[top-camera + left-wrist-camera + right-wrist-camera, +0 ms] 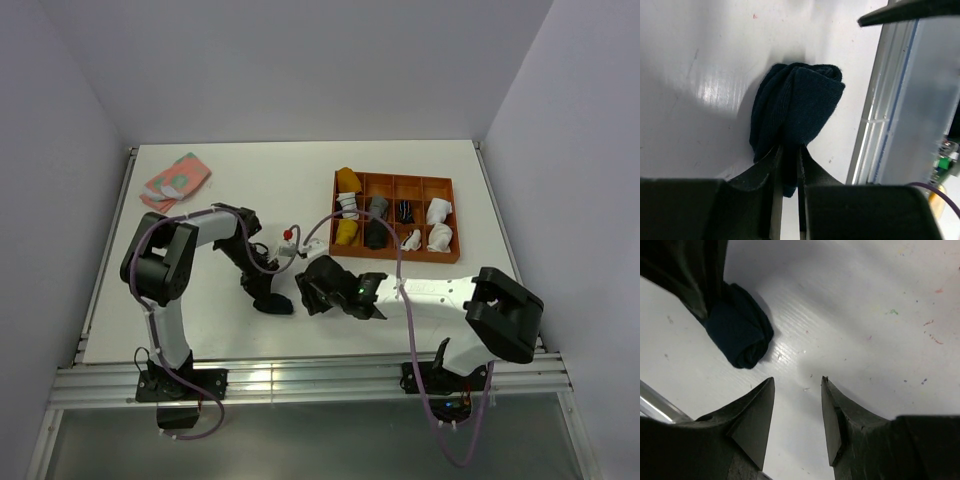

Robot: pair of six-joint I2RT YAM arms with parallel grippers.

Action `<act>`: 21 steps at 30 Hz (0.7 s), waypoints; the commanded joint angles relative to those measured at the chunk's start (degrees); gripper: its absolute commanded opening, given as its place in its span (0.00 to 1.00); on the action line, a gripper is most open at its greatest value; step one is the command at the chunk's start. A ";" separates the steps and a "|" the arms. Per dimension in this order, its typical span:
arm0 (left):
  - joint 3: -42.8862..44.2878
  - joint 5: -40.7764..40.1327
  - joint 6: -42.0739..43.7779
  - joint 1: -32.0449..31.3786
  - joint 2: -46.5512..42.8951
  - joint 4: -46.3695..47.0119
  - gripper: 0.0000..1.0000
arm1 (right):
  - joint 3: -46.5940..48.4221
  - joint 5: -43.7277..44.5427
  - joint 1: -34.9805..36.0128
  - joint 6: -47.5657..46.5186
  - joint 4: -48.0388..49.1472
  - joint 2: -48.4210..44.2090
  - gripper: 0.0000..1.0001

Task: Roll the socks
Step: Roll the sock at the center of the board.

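The dark navy sock (800, 100) is bunched into a tight roll on the white table near its front edge. My left gripper (789, 150) is shut on its near end, with fabric pinched between the jaws. From above, the navy sock (274, 302) lies just under my left gripper (262, 288). My right gripper (797, 381) stands open over bare table, a short way right of the navy sock (742, 337) and not touching it. Two mustard-yellow socks and a striped white sock lie in the left column of the orange tray (400, 257).
The orange tray holds several rolled white, grey and dark socks in its compartments. A pink-and-green folded cloth (176, 178) lies at the back left. The table's metal front rail (880, 110) runs close to the navy sock.
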 commanded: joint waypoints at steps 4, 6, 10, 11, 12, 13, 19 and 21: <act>4.82 -2.62 0.76 -0.08 5.21 -7.75 0.00 | 7.84 9.15 7.93 -13.54 0.75 1.66 0.50; 6.14 -2.27 1.10 0.00 6.61 -9.42 0.00 | 9.33 9.33 9.51 -14.70 0.84 2.81 0.50; 8.24 -1.83 1.28 -0.08 8.20 -11.44 0.00 | 11.01 7.40 11.44 -18.65 2.16 4.48 0.50; 8.42 -1.83 1.37 -0.08 8.46 -11.62 0.00 | 11.36 7.23 11.71 -19.18 2.08 5.44 0.50; 8.51 -1.83 1.72 -0.08 8.99 -11.97 0.00 | 12.23 6.88 12.15 -19.80 1.99 6.05 0.50; 8.77 -1.83 1.90 0.00 9.25 -12.67 0.00 | 12.68 6.87 12.33 -21.02 1.81 6.58 0.50; 9.74 -1.83 2.25 -0.08 11.45 -14.43 0.00 | 15.93 6.17 13.73 -24.81 1.11 11.41 0.52; 9.92 -2.09 2.16 -0.08 11.63 -14.43 0.00 | 17.25 5.73 13.82 -25.51 0.06 12.65 0.52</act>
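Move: The right hand is empty and half open. The navy sock's rolled part lies about 7 cm to its left, 1 cm back and some 5 cm below. The left fingertips pinching that sock are about 9 cm left of the right hand, level fore and aft and about 3 cm lower. The yellow sock in the tray lies some 15 cm ahead and 9 cm right. From the left hand, the navy sock's rolled part is about 3 cm right, 1 cm back and slightly below. Still pinching the navy sock, the left fingers draw back about 1 cm while that hand tips some 15 degrees. The right hand closes in on the sock, easing back and then sweeping mostly left, about 8 cm in all and rising slightly. It swings counter-clockwise, its fingers levelling somewhat and staying half open; contact with the sock can't be made out. ##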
